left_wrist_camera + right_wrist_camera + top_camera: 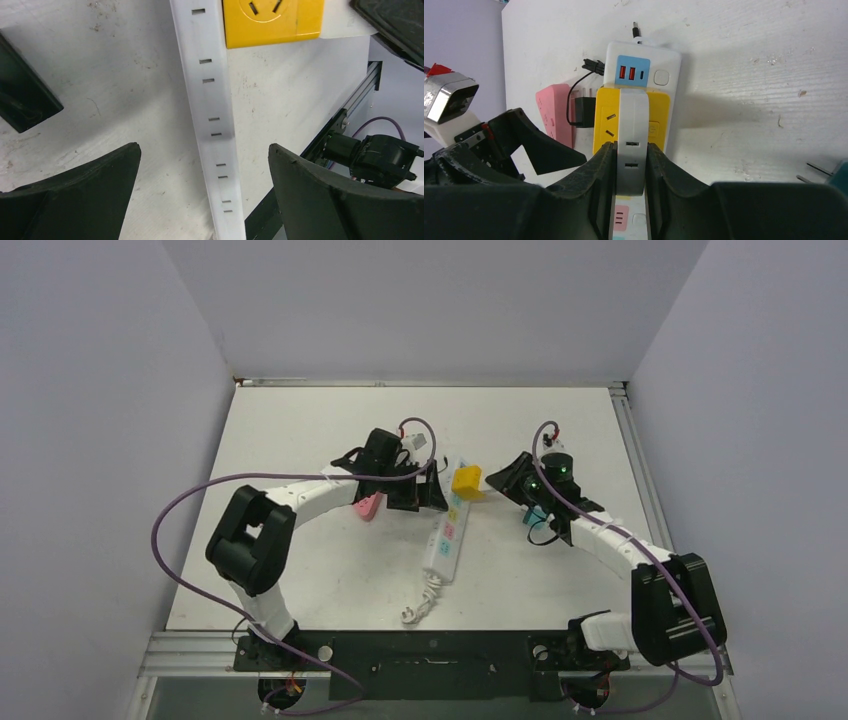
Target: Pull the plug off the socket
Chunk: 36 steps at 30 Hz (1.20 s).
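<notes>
The socket [445,535] is a long white strip with pastel outlets, lying mid-table with its cord toward the near edge. A yellow plug block [467,482] sits at its far end. My right gripper [631,145] is shut on the white slotted band across the plug [659,115], just below the socket's blue USB end [664,60]. My left gripper [204,146] stands wide open just left of the plug. A long white slotted face [212,100] runs between its fingers untouched, with the yellow plug [272,22] at its top.
A pink adapter [368,506] lies under the left arm, with a small black adapter and cable [584,111] beside it. A teal plug [530,517] with bare prongs lies under the right wrist. Walls close the table on three sides. A metal rail [350,100] edges it.
</notes>
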Tool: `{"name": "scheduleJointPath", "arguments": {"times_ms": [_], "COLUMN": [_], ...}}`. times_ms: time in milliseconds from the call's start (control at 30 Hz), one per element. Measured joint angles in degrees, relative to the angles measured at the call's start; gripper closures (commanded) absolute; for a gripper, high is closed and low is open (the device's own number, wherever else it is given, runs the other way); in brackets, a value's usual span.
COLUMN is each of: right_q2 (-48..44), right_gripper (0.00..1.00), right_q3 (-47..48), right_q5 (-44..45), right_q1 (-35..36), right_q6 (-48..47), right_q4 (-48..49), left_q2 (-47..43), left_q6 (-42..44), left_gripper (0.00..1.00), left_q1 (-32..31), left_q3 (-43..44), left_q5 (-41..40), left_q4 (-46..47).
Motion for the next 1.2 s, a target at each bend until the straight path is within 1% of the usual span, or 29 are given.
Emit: {"name": "scheduleJointPath", "arguments": {"times_ms": [167,300,400,600,667,1000,1200], "right_q2": [-1.5,-1.8,-1.9,-2.5,-2.5,-3.5,-3.6], "right_gripper": [0.92,0.93,0.93,0.93,0.93,0.95,0.95], "right_q3": [-1.2,-1.3,-1.3,-1.7,-1.8,-1.9,-1.8], "right_q5": [-0.3,-0.4,-0.4,-0.3,-0.3,0.7,1.9], "right_q1": [0.1,0.4,0.5,0.9,1.1,1.9,2.7], "right_q6": [-0.3,-0.3,-0.4,-0.6,-0.7,-0.7,-0.7], "right_q4": [-1.2,-1.9,-2.2,-3.1,-3.3,-4.3,-4.3], "left_q2": [3.5,5.7,6.2,6.4,6.7,7.3,7.4], "left_q6": [0.9,1.4,2.3,4.4,4.2,1.4,0.9], "left_gripper": [0.03,0.12,0.22,0.49,0.59,1.00,1.00], "left_q1": [-2.3,-3.8,-4.5,-6.4,-6.8,-6.5,-6.5], "left_q3": [1.4,2.9,3.5,5.0,5.0,5.1,5.1], "left_q5": [-0.6,-1.3,-2.6,-6.8,-6.5,-4.5,-4.6], "left_q4": [-1.2,-2.5,-3.3,-5.1,-5.1,-4.7,-4.7]}}
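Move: The power strip's middle lies about 4 cm right, 2 cm back and 4 cm below the open left hand. The yellow cube on the strip is some 7 cm right and 5 cm ahead of that hand, the pink block 11 cm left and 2 ahead. From the right hand, already gripping the white plug, the cube is roughly 4 cm left, 1 ahead and slightly lower; the teal plug is 8 right, 4 back. Left hand sinks about 4 cm, rightward and back, closing on the strip; right draws the held plug back. ##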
